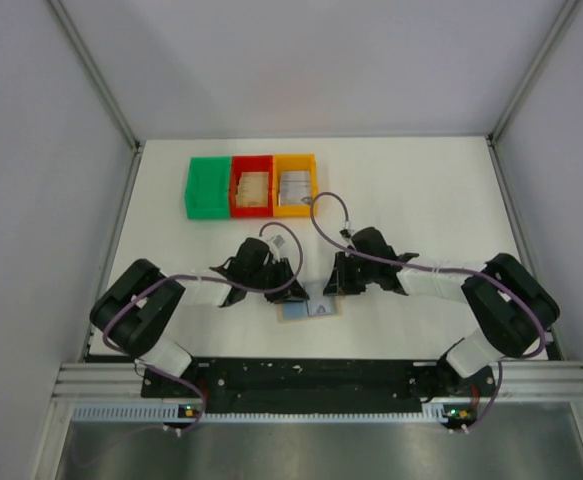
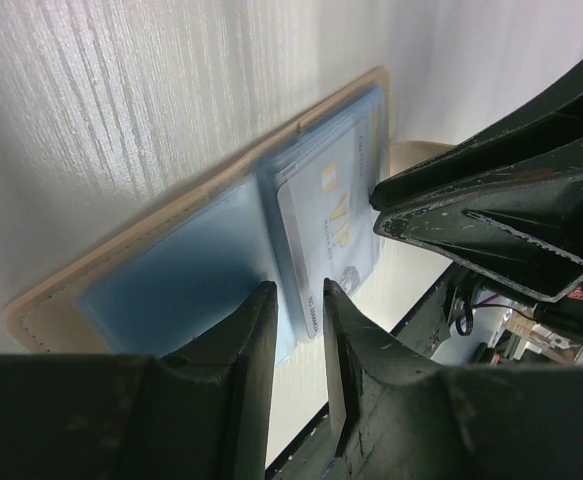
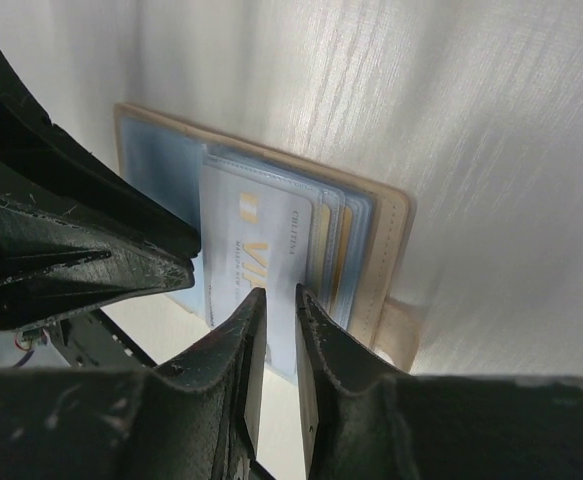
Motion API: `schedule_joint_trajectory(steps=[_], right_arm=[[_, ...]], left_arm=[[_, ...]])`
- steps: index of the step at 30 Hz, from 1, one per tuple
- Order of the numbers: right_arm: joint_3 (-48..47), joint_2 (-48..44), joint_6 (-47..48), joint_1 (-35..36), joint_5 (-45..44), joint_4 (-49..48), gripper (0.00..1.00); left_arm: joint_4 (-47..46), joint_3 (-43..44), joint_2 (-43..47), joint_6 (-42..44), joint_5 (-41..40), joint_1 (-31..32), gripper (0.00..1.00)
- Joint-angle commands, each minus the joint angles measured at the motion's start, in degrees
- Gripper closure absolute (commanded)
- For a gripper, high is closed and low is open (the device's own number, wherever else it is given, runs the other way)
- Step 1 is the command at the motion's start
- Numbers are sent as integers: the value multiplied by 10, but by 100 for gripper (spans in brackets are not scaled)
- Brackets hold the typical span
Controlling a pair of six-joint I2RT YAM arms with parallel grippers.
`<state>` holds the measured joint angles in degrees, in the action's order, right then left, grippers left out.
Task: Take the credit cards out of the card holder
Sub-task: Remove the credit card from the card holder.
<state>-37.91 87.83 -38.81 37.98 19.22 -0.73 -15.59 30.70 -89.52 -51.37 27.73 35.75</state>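
The card holder (image 1: 309, 311) lies open on the table between the arms, tan rim and blue-grey lining (image 2: 171, 280). A silver credit card (image 2: 326, 215) marked VIP sits in its pocket, with yellowish card edges (image 3: 343, 250) stacked behind it. My left gripper (image 2: 298, 290) hovers over the silver card's near corner, jaws a narrow gap apart and pinching nothing. My right gripper (image 3: 278, 293) stands over the same card (image 3: 261, 225) from the other side, also narrowly open, with the card face showing through the gap. Its fingers (image 2: 471, 200) touch the card's edge.
A green bin (image 1: 207, 187), a red bin (image 1: 252, 186) holding tan cards and an orange bin (image 1: 295, 185) holding grey cards stand in a row behind the grippers. The table's front rail (image 1: 311, 375) runs close to the card holder.
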Motion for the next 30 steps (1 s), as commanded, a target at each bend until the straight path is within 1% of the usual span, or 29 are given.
schedule_joint_trajectory(steps=[1,9,12,15,21,26,30], right_arm=[[-1,14,-3,-4,11,-23,82],[7,20,-14,-4,21,-40,82],[8,21,-14,-4,23,-41,82],[10,18,-14,-4,23,-42,82],[14,10,-18,-4,27,-48,82],[30,-20,-36,-24,48,-77,80],[49,-43,-43,-41,77,-107,76]], left_arm=[[-38,-7,-11,-11,15,5,70],[-84,-13,-26,-38,29,7,70],[-108,-22,-28,-52,33,8,71],[-137,-36,-25,-66,37,7,78],[-179,-63,-15,-76,37,6,100],[-233,-92,5,-81,37,5,100],[-290,-121,24,-88,37,0,100]])
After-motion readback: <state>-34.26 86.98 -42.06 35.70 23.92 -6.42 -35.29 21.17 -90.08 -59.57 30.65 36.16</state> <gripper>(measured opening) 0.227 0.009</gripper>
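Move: The VIP card lies in the right half of the open card holder, its middle about 4 cm right of the left hand, 1 cm ahead and 1 cm below, with its left edge right by the left fingertips. The empty blue pocket is roughly 3 cm left of that hand, 1 cm back. From the right hand the card's middle is some 2 cm to the left, level and 1 cm below; the strap tab sits 4 cm to its right, 1 cm back. Edging right about 1 cm to the VIP card's left edge, the left hand then draws back some 1.5 cm while its fingers shut and pinch that edge, the wrist tipping about 10 degrees flatter and the hand starting to rise. The right hand nudges left half a centimetre at the card's right side, then eases back right and slightly up. ##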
